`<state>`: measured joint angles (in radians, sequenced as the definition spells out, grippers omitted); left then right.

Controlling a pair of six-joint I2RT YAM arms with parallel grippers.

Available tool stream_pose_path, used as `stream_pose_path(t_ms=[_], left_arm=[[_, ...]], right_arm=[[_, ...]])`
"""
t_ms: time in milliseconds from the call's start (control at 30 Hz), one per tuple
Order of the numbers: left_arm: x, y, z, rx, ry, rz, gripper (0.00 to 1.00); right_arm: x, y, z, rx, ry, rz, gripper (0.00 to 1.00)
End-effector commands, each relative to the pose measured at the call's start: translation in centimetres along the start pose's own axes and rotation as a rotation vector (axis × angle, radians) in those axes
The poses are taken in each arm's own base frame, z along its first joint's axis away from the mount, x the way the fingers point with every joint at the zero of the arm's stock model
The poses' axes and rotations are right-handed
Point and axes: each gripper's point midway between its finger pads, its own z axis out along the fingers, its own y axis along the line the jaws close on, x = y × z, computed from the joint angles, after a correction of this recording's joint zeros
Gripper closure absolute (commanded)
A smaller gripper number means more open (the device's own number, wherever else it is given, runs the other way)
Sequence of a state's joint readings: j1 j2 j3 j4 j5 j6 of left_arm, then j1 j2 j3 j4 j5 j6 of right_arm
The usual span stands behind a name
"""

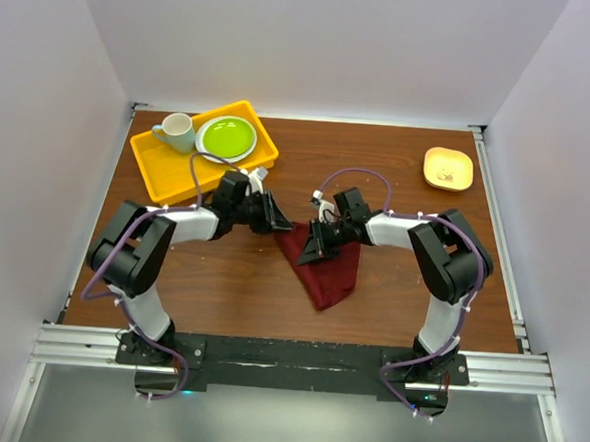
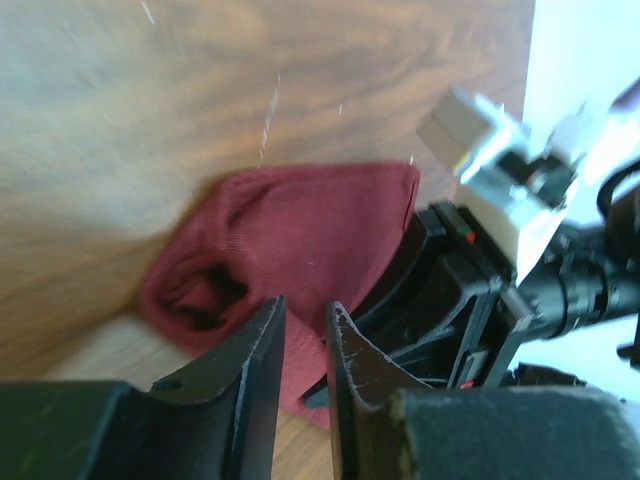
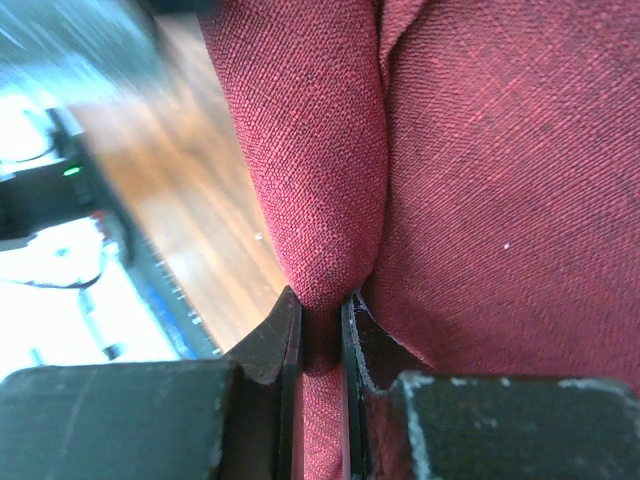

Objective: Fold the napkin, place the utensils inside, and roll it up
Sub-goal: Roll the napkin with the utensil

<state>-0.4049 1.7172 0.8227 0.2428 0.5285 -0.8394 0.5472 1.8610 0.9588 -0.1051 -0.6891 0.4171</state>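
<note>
The maroon napkin (image 1: 330, 273) lies bunched on the wooden table between my two arms. My right gripper (image 1: 309, 252) is at its left upper edge. In the right wrist view my right gripper (image 3: 320, 296) is shut on a raised fold of the napkin (image 3: 480, 180). My left gripper (image 1: 278, 223) is just left of the cloth's top corner. In the left wrist view my left gripper (image 2: 305, 306) stands open by a narrow gap with nothing pinched, the rolled end of the napkin (image 2: 300, 225) just beyond its tips. The utensils are out of view.
A yellow tray (image 1: 163, 168) at the back left holds a green plate (image 1: 227, 136) and a pale mug (image 1: 178, 132). A small yellow dish (image 1: 447, 168) sits at the back right. The right arm's black wrist (image 2: 460, 290) is close beside my left fingers.
</note>
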Motion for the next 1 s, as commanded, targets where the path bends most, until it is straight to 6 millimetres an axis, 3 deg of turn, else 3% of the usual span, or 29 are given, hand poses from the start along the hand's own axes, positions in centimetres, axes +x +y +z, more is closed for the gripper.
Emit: stream_pose_path(t_ms=[0, 233, 467, 667, 700, 733, 967], left_arm=[[2.4, -1.5, 1.7, 0.069, 0.072, -0.035, 0.75], [3.4, -0.6, 3.3, 0.111, 0.069, -0.06, 0.81], [4.3, 3.6, 5.2, 0.047, 0.082, -0.079, 0.88], [5.8, 6.5, 5.3, -0.017, 0.124, -0.07, 0.92], [6.2, 6.8, 5.2, -0.024, 0.131, -0.075, 0.92], [6.3, 7.0, 5.2, -0.026, 0.135, -0.075, 0.93], [7.0, 7.7, 4.8, -0.054, 0.157, -0.083, 0.94]], right_arm=[[3.4, -2.5, 1.3, -0.01, 0.099, 0.101, 1.0], [3.6, -4.1, 1.9, 0.009, 0.125, 0.166, 1.0], [3.6, -5.4, 0.8, 0.151, 0.139, 0.135, 0.94], [1.7, -4.5, -2.8, 0.372, 0.109, 0.024, 0.67], [2.5, -3.8, -3.1, 0.403, 0.143, 0.008, 0.61], [1.5, -3.0, -3.4, 0.423, 0.123, -0.021, 0.57], [0.8, 0.0, -4.7, 0.595, 0.071, -0.133, 0.39]])
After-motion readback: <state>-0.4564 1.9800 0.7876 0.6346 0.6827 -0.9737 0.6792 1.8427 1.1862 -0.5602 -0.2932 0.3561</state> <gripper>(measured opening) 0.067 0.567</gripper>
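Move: The roll's far-left end, which my left hand goes for, lies about 4 cm to its right, 2 cm back and 5 cm below it. From that hand the yellow tray is some 20 cm left and 15 cm ahead, 5 cm lower. My right hand already pinches the roll midway; the napkin's flat part lies about 6 cm to its right, level with it and 1 cm lower, and the roll's near end some 9 cm back and 4 cm right. I bring my left hand down and to the right about 6 cm in all, slightly back, closing its fingers nearly shut, onto the far end of the roll to hold it down. Meanwhile my right hand keeps its pinch almost in place; once the left has settled, I open the right fingers to about half, tilt them some 30 degrees more steeply down and ease a centimetre or two to the right. ##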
